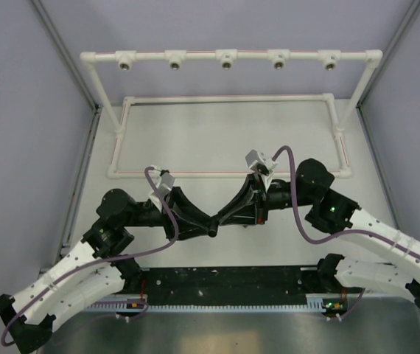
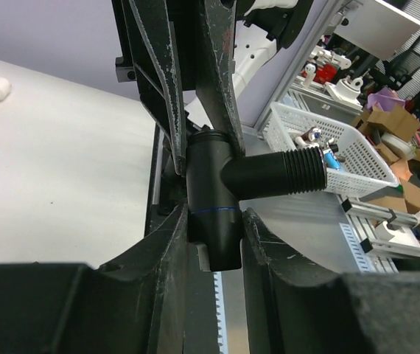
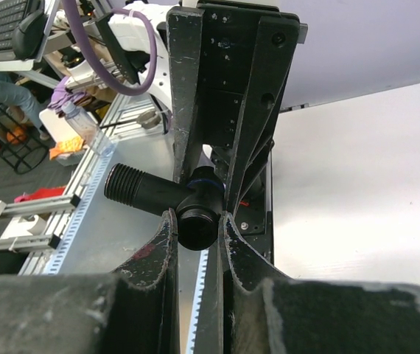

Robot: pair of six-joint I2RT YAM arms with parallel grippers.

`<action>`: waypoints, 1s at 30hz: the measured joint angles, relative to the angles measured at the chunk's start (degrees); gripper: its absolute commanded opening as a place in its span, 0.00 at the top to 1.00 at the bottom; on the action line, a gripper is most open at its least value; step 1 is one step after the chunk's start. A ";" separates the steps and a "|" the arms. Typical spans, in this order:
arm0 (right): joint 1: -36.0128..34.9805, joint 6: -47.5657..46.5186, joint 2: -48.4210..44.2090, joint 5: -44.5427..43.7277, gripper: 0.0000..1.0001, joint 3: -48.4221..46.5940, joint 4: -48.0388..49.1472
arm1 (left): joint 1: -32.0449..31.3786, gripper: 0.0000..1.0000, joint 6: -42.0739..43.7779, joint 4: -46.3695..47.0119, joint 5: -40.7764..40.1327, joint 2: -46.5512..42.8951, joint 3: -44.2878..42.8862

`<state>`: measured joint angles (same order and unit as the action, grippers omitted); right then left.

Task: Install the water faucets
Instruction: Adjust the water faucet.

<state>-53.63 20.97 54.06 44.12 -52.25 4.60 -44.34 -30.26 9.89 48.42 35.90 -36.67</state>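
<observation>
One black T-shaped water faucet [image 2: 211, 193] with a threaded side stub [image 2: 298, 171] hangs above the table's near middle, held from both ends. My left gripper [image 2: 215, 215] is shut on its lower end, both fingers touching the body. From the opposite side, my right gripper [image 3: 196, 217] is shut on the faucet's round end [image 3: 197, 221]. In the top view the two grippers meet tip to tip, the left gripper [image 1: 199, 220] and the right gripper [image 1: 226, 215], with the faucet [image 1: 212, 226] a small dark spot between them. No other faucet shows on the table.
A white pipe frame [image 1: 225, 97] stands at the back of the table, its top bar carrying several round metal-ringed sockets [image 1: 226, 63]. A black toothed strip [image 1: 225, 284] runs along the near edge. A white basket [image 2: 357, 155] of small parts sits beyond the table.
</observation>
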 measured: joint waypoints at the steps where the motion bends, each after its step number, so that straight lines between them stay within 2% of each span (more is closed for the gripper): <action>1: 0.00 0.02 0.00 0.04 0.88 0.00 -0.02 | 0.00 1.00 0.09 0.02 0.04 0.00 0.00; 5: -0.15 0.11 0.00 -0.42 0.53 -0.13 -0.57 | 0.00 1.00 1.29 -0.63 -0.35 -0.07 -0.04; 8: -0.24 1.16 0.24 -2.43 0.42 -0.92 -1.64 | -0.09 1.00 5.84 -5.33 -2.29 -0.90 -1.01; 11: -0.24 3.82 0.57 -5.84 0.36 -1.60 -2.21 | -0.17 1.00 12.59 -11.89 -6.93 -2.91 -1.92; 15: -0.22 9.20 1.14 -10.64 0.33 -1.62 -3.06 | -0.20 1.00 20.59 -17.33 -14.21 -7.26 -1.92; 21: 0.59 20.63 5.07 -15.32 0.29 -2.54 -5.49 | -0.24 1.00 30.56 -18.27 -22.69 -12.00 -1.73; 30: 0.92 30.73 9.88 -15.37 0.28 -3.30 -5.14 | -0.24 1.00 41.83 -24.04 -28.50 -10.10 -1.84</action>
<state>-52.71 51.70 63.94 28.75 -55.55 -0.54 -44.58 11.57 -14.15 19.92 25.80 -38.50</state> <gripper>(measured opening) 0.724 0.347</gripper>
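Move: Both hands already pinch the black tee faucet between them: its middle is about 1 cm back of and 2 cm to the right of the left hand point, and about 1 cm back of and 2 cm to the left of the right one, at hand height. From the left hand, the small dark fitting on the table lies some 14 cm ahead, 10 cm right and 30 cm below; the frame's near pipe is about 31 cm ahead, 5 cm right, equally low. Forward about 8 cm and some 5 cm to its left goes the left hand, sinking late by 3 or 4 cm, still gripping the faucet while its fingers swing forward and its wrist rolls forward side up. The right hand opens wide to let go, then follows forward, down and left, its wrist rolling forward side down by some 35 degrees, fingers staying close around the faucet's free end. ##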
